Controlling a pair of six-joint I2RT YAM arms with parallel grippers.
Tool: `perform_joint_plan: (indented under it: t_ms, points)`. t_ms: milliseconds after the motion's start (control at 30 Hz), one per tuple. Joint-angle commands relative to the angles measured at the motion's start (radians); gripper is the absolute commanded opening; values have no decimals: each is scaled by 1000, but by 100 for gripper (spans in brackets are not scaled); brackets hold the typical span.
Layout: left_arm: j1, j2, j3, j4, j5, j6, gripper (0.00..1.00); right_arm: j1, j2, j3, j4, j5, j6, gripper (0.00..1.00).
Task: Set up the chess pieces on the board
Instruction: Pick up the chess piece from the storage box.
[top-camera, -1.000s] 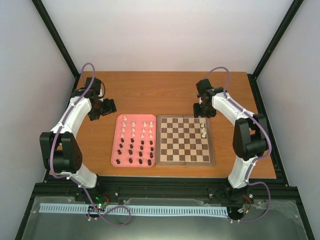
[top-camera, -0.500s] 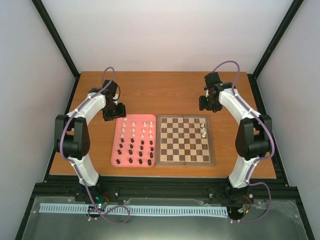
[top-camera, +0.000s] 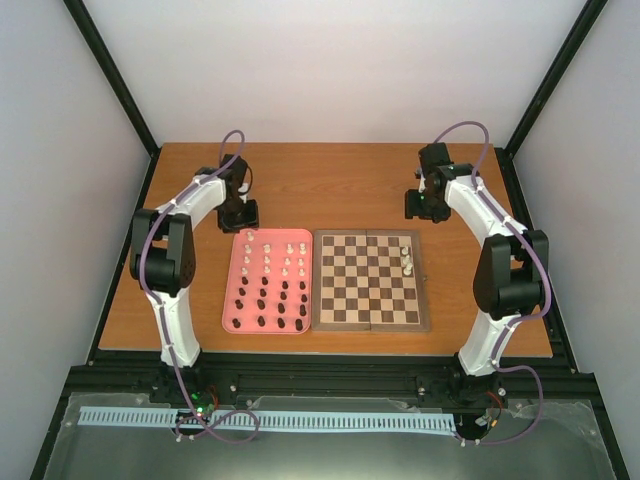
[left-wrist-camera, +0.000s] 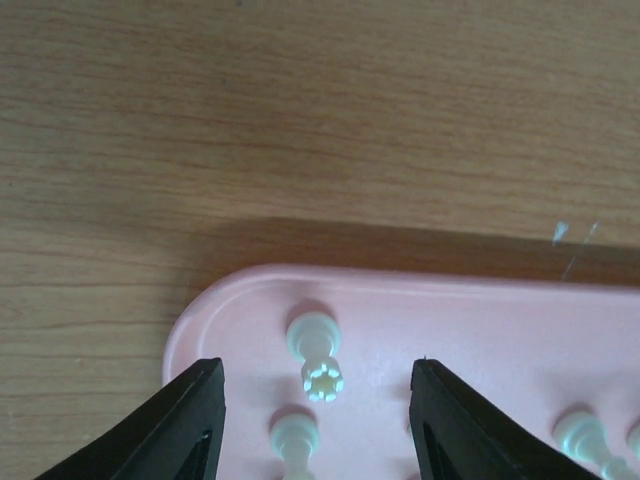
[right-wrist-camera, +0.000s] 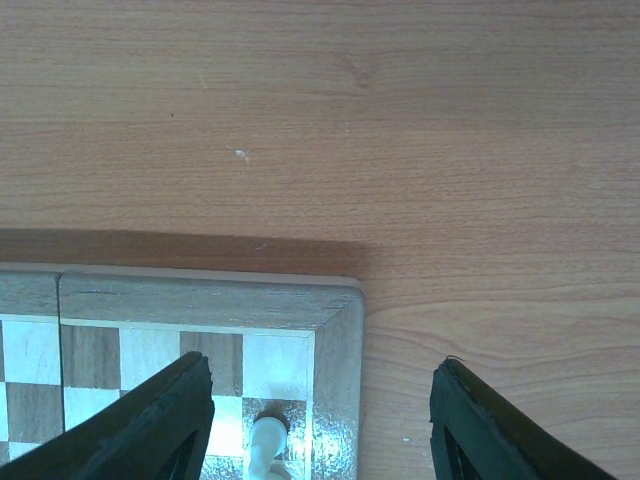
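The board (top-camera: 368, 324) lies mid-table with a few white chess pieces (top-camera: 406, 258) in its far right corner. The other chess pieces stand in the pink tray (top-camera: 228, 300) to its left, white ones (top-camera: 287, 256) at the back and dark ones (top-camera: 272, 305) in front. My left gripper (top-camera: 240, 215) hangs over the tray's far left corner (left-wrist-camera: 230, 300). It is open, with a white crowned piece (left-wrist-camera: 322, 379) between its fingers (left-wrist-camera: 195, 415) and untouched. My right gripper (top-camera: 420, 205) is open and empty behind the board's far right corner (right-wrist-camera: 335, 305), where one white piece (right-wrist-camera: 265, 440) shows.
Bare wooden table (top-camera: 330, 180) stretches behind the tray and board. A second white piece (left-wrist-camera: 295, 435) stands just nearer than the crowned one, and more (left-wrist-camera: 580, 435) sit to the right in the tray. Black frame posts stand at the table's back corners.
My left arm has swung right from the table's left side to the tray's far left corner, and its jaws have narrowed. My right gripper has drawn slightly back from the board.
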Motion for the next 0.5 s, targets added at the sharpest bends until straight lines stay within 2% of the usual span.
perform_joint_plan:
  t_ms: [0, 167, 367, 467]
  points:
    - [-6, 31, 61, -13, -7, 10, 57, -17, -29, 28, -1, -10, -11, 59]
    - [-12, 47, 70, -23, -4, 12, 47, -23, -25, 24, 0, -19, -11, 59]
    - [-29, 45, 44, -22, -8, 7, 45, -28, -23, 12, 6, -24, -13, 59]
    - [-31, 51, 37, -24, -7, 3, 39, -30, -22, 9, 7, -27, -13, 58]
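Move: The left hand hovers almost right over the crown-topped white chess piece in the far left corner of the storage box, whose middle is about 4 cm below. From that piece, a second white piece stands some 3 cm back; another stands 3 cm back and 4 cm to its right, and a third 3 cm back and 9 cm to its right. From the right hand the corner piece lies about 38 cm left, 1 cm back and 10 cm down. Slowing almost to a hover, the left hand edges forward and down about half a centimetre each, then slides some 1 cm to the right at that height over the corner piece. The fingers, pointing down, narrow from a bit over half open to about two fifths without shutting on the piece, so its head ends up closer to the left finger. ##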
